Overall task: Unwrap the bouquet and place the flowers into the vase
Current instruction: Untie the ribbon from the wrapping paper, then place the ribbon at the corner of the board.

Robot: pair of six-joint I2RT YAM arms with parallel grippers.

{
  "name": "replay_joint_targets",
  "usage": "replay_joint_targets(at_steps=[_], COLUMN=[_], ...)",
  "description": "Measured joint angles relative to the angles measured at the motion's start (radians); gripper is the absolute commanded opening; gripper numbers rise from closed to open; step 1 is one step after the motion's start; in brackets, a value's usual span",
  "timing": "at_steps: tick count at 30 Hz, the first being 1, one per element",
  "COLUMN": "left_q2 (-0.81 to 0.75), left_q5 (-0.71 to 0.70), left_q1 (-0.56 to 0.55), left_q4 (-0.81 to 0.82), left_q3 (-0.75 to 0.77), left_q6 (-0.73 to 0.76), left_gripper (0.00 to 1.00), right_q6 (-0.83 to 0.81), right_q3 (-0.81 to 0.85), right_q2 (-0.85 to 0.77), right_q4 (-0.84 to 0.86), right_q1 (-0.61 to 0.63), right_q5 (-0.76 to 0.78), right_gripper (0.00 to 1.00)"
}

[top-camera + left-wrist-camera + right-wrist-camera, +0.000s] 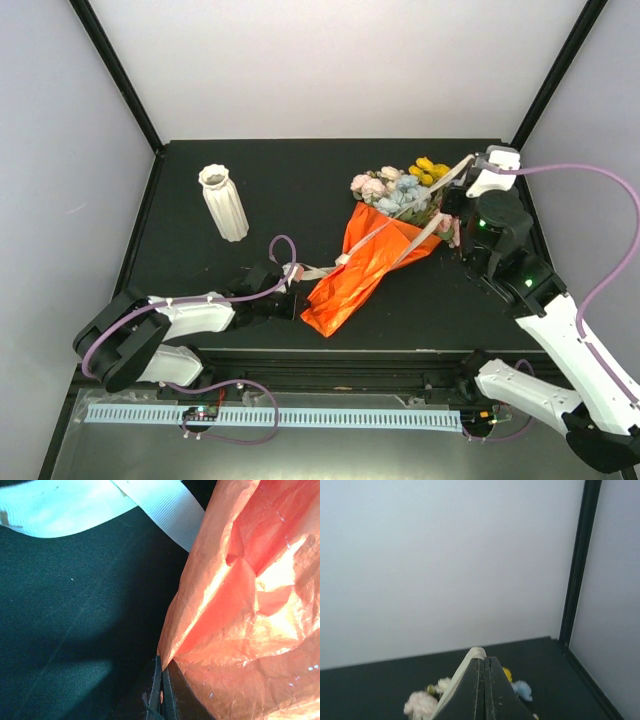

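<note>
The bouquet (368, 268) lies in the middle of the table, with its orange paper (250, 605) crumpled and fanned toward the front. The flowers (395, 190) stick out at its far end, and pink, yellow and blue blooms (420, 703) show below my right fingers. My left gripper (294, 304) sits low at the paper's near-left edge and is shut on a corner of it (161, 664). My right gripper (468, 163) is raised above the flowers and shut on the cream ribbon (465, 674), which runs down across the bouquet. The vase (225, 203) stands upright at the back left, apart from both grippers.
The ribbon's other end (315, 270) trails on the table left of the paper, and part of it (100, 505) lies just beyond my left fingers. White walls and black corner posts (575, 570) enclose the dark table (300, 180).
</note>
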Motion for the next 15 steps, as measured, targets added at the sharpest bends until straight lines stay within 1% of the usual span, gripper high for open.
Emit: replay_joint_targets(at_steps=[4,9,15], left_q2=[0.002,0.013,0.037], left_q5=[-0.006,-0.006,-0.006], left_q1=[0.0,0.0,0.0], left_q4=[0.0,0.002,0.008], left_q3=[0.0,0.0,0.006], left_q6=[0.0,0.0,0.0], left_gripper=[0.02,0.02,0.02], right_q6=[-0.07,-0.171,-0.344], right_q3=[0.016,0.111,0.141], right_q2=[-0.011,0.036,0.026], right_q4=[0.084,0.169,0.32], right_q1=[0.0,0.0,0.0], right_q5=[0.036,0.064,0.115], right_gripper=[0.01,0.01,0.01])
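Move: The right hand, high up with the ribbon's end already pinched, has the ribbon crossing about 38 cm below it, some 18 cm to its left and level fore-and-aft. The middle of the orange wrapping paper lies roughly 14 cm to its left and 38 cm below, straight across; the flowers are about 13 cm ahead, 8 cm left and 36 cm down. From the left hand the ribbon crossing is some 9 cm ahead, 8 cm right and 2 cm up. Keeping its shut grip on the ribbon's end, the right hand draws the ribbon about 11 cm farther up, away from the wrapping paper, easing a few centimetres to the right as the wrist tips its fingers upward by some 15 degrees and swings slightly clockwise. The left hand keeps pinching the lower edge of the wrapping paper close to the table and holds there against the pull, sinking by barely a centimetre with its fingers still closed. ##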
